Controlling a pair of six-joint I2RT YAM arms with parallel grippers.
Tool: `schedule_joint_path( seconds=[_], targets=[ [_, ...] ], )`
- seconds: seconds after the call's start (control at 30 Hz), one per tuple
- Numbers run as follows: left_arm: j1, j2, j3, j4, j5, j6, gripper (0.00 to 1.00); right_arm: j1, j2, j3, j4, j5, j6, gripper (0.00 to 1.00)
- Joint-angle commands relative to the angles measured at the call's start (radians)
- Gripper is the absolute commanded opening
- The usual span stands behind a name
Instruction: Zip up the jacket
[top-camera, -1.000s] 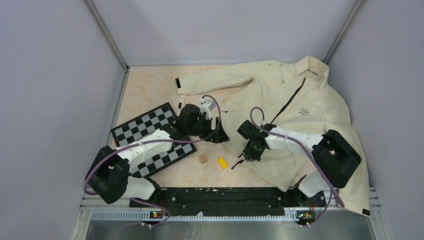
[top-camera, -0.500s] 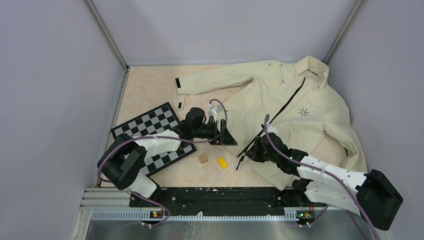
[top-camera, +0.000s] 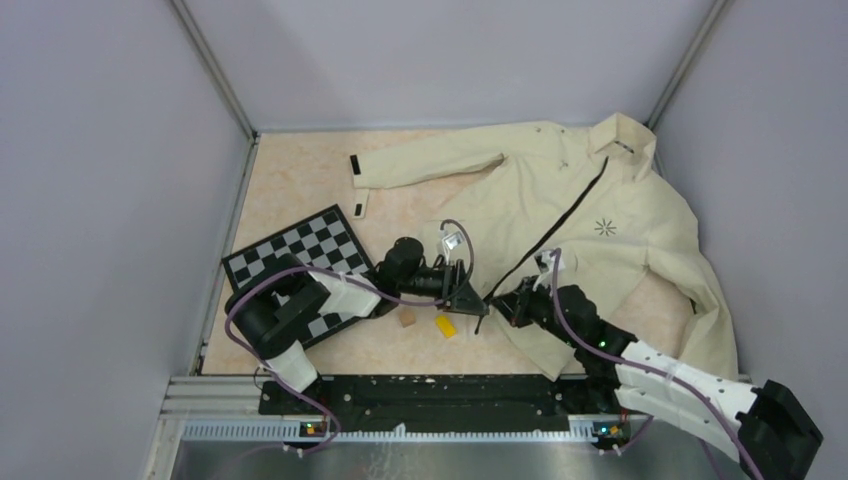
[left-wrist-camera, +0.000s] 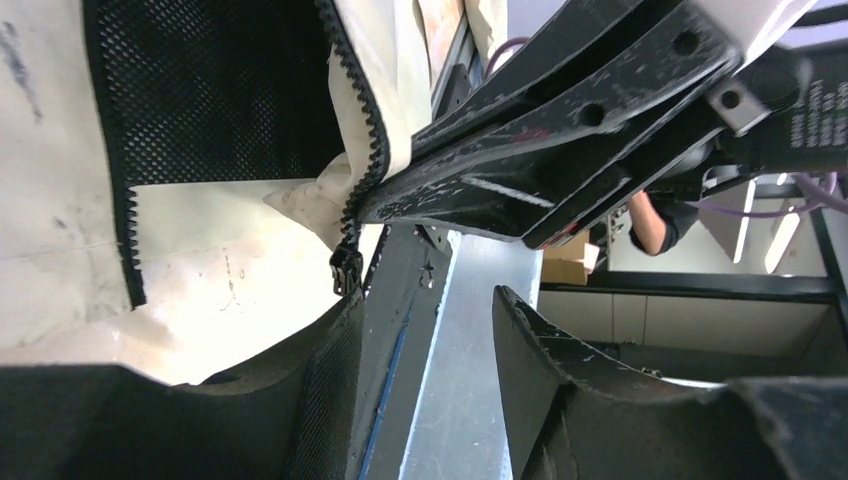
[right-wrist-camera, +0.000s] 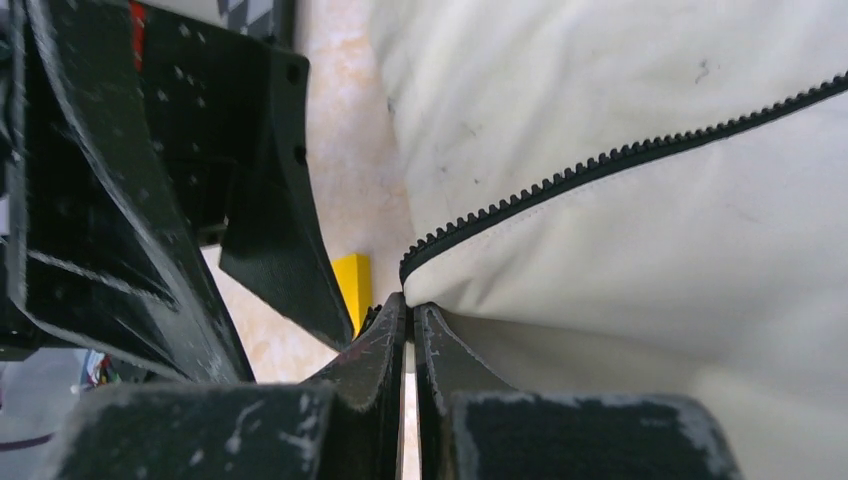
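Note:
The cream jacket (top-camera: 590, 215) lies spread at the right, its dark zipper (top-camera: 570, 205) undone along the lower front. My right gripper (top-camera: 503, 304) is shut on the jacket's (right-wrist-camera: 640, 260) bottom zipper edge (right-wrist-camera: 600, 162), fabric pinched at its tips (right-wrist-camera: 410, 312). My left gripper (top-camera: 470, 295) is open just left of it, with nothing between its fingers (left-wrist-camera: 300, 400). In the left wrist view the zipper slider (left-wrist-camera: 346, 270) hangs at the tip of one finger, beside the open jaws (left-wrist-camera: 428, 300), below the right gripper's black fingers (left-wrist-camera: 560, 150). The teeth (left-wrist-camera: 365, 130) run up from it.
A black-and-white checkerboard (top-camera: 300, 260) lies under the left arm. A small brown block (top-camera: 406, 318) and a yellow block (top-camera: 445, 326) sit on the table just below the left gripper. Grey walls close in the left, back and right sides.
My left gripper has travelled right and toward the near edge, up to the jacket's hem corner, and its jaws have narrowed. The right gripper has risen while staying shut on the hem.

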Motion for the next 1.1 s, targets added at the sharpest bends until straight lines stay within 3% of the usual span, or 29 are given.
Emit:
schedule_joint_path(
  seconds=[0.0,0.27,0.57,0.77,0.9,1.07],
  targets=[
    [-0.050,-0.004,0.014,0.019,-0.054,0.058,0.55,-0.001,-0.075,-0.016,0.074,-0.007,0.020,0.00],
    [-0.069,-0.040,0.102,-0.235,-0.174,0.245,0.55,-0.003,-0.126,-0.043,0.063,-0.031,0.051,0.00],
    [-0.068,-0.004,0.088,-0.127,-0.163,0.201,0.45,-0.003,-0.133,-0.038,0.060,-0.039,0.056,0.00],
    [-0.067,-0.022,0.089,-0.156,-0.164,0.212,0.46,-0.004,-0.142,-0.024,0.031,-0.034,0.056,0.00],
    [-0.069,0.018,0.050,-0.004,-0.113,0.135,0.39,-0.004,-0.159,-0.012,0.013,-0.029,0.060,0.00],
    [-0.071,0.040,0.035,0.052,-0.109,0.113,0.18,-0.003,-0.162,0.003,-0.029,-0.022,0.073,0.00]
  ],
)
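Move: The zipper's bottom end, on the edge lifted by the right hand, hangs just off the left fingertips: about 1 cm ahead, 2 cm to the right and 2 cm below. The yellow block lies on the table some 6 cm left of the left hand, 2 cm nearer the base and 10 cm lower; the brown block is 14 cm left, level with it and equally low. From the right hand the zipper end is about 2 cm left, 1 cm back and 1 cm down. Down and to the right, about 2 cm each, the left hand eases in on the zipper's bottom end, first slipping back a little over 1 cm, then forward some 2 cm, rolling up to 10 degrees about its fingers. Its half-open fingers then close to about a quarter open around that end. The right hand, still shut on the jacket edge beside the teeth, holds it up, drawing roughly 1 cm up and back. ##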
